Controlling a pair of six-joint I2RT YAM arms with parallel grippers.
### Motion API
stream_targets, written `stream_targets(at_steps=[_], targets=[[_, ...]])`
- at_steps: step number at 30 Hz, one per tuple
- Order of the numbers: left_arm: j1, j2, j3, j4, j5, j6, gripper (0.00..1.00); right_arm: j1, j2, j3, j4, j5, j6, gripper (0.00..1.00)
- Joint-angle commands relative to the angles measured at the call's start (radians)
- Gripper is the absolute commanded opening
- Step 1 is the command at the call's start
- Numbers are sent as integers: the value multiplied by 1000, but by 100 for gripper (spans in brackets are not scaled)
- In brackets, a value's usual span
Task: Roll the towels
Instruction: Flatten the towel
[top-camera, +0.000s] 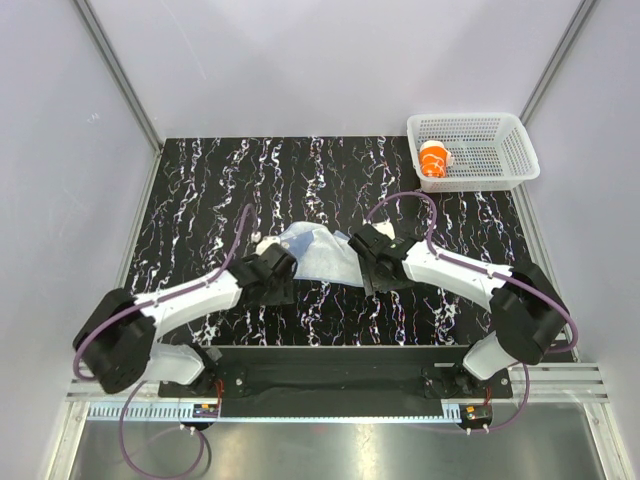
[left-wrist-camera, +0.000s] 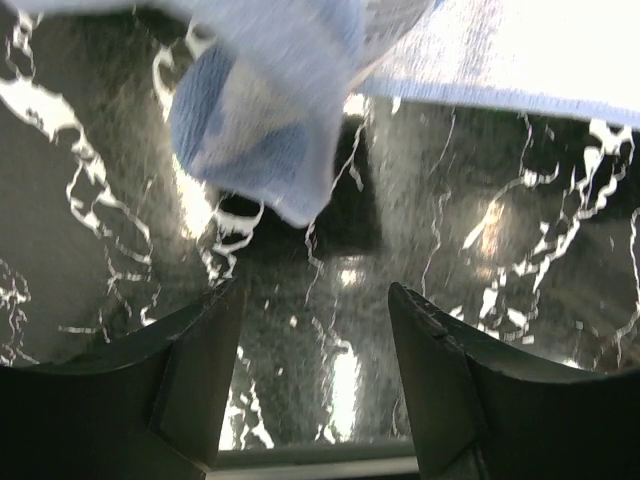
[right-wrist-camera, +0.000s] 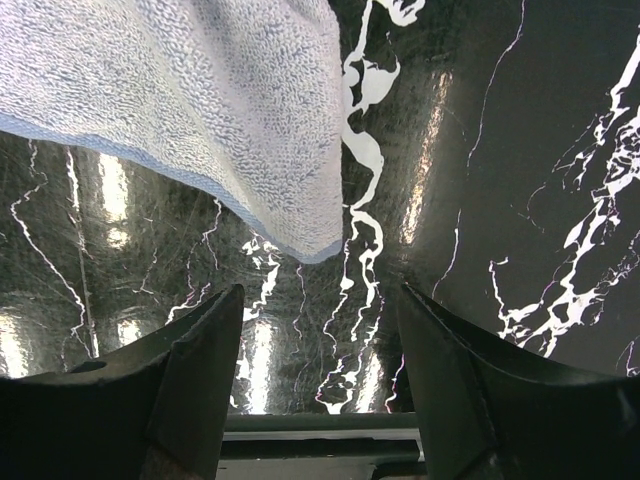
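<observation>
A pale blue-grey towel (top-camera: 322, 256) lies loosely crumpled on the black marbled table (top-camera: 200, 200), between my two grippers. My left gripper (top-camera: 283, 268) sits at its left edge, open and empty. In the left wrist view a folded corner of the towel (left-wrist-camera: 262, 130) hangs just ahead of the open left gripper (left-wrist-camera: 315, 292). My right gripper (top-camera: 362, 252) is at the towel's right edge, also open. The right wrist view shows a towel corner (right-wrist-camera: 200, 100) ahead of the right gripper (right-wrist-camera: 320, 292), clear of both fingers. An orange towel (top-camera: 434, 160) sits rolled up inside the basket.
A white mesh basket (top-camera: 520, 150) stands at the table's back right corner. Grey walls close in the table on the left, back and right. Purple cables loop off both arms.
</observation>
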Motion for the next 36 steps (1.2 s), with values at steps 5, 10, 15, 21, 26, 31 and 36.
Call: stream_targets(at_steps=[5,10,15,21,26,31,36], targets=[[-26,99,115,27,-131,-1,62,-3,-42,-15,18,2,22,70],[-29,160,133,4,-171,-12,58,-3,-35,-15,19,2,19,70],[-29,188,127,16,-181,-15,55,-3,-30,-13,30,-8,16,69],[-29,222,120,52,-181,-7,40,-4,-36,-18,38,-17,19,69],[-29,234,121,63,-198,5,26,-3,-41,-21,41,-34,23,68],[-24,236,121,72,-201,22,9,-4,-53,-25,64,-66,31,68],[-23,197,112,79,-194,56,0,-33,-70,-42,95,-121,45,68]])
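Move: The blue towel's raised left corner sits about 3 cm ahead of my left hand and some 2 cm below it, practically in line. The under corner pokes out beneath it, 4 cm ahead and 2 cm left of the hand; the white panel is about 7 cm ahead and 8 cm to the right, both roughly 4 cm down. From my right hand, that raised corner is about 17 cm left, level fore and aft, and 4 cm lower. With my left fingers open I slide forward about 2.5 cm towards the loose raised corner, then sink some 2 cm, rolling the hand about 10 degrees so its left side rises. Low over the table I shut the fingers fully, pinching the very tip of that corner. ##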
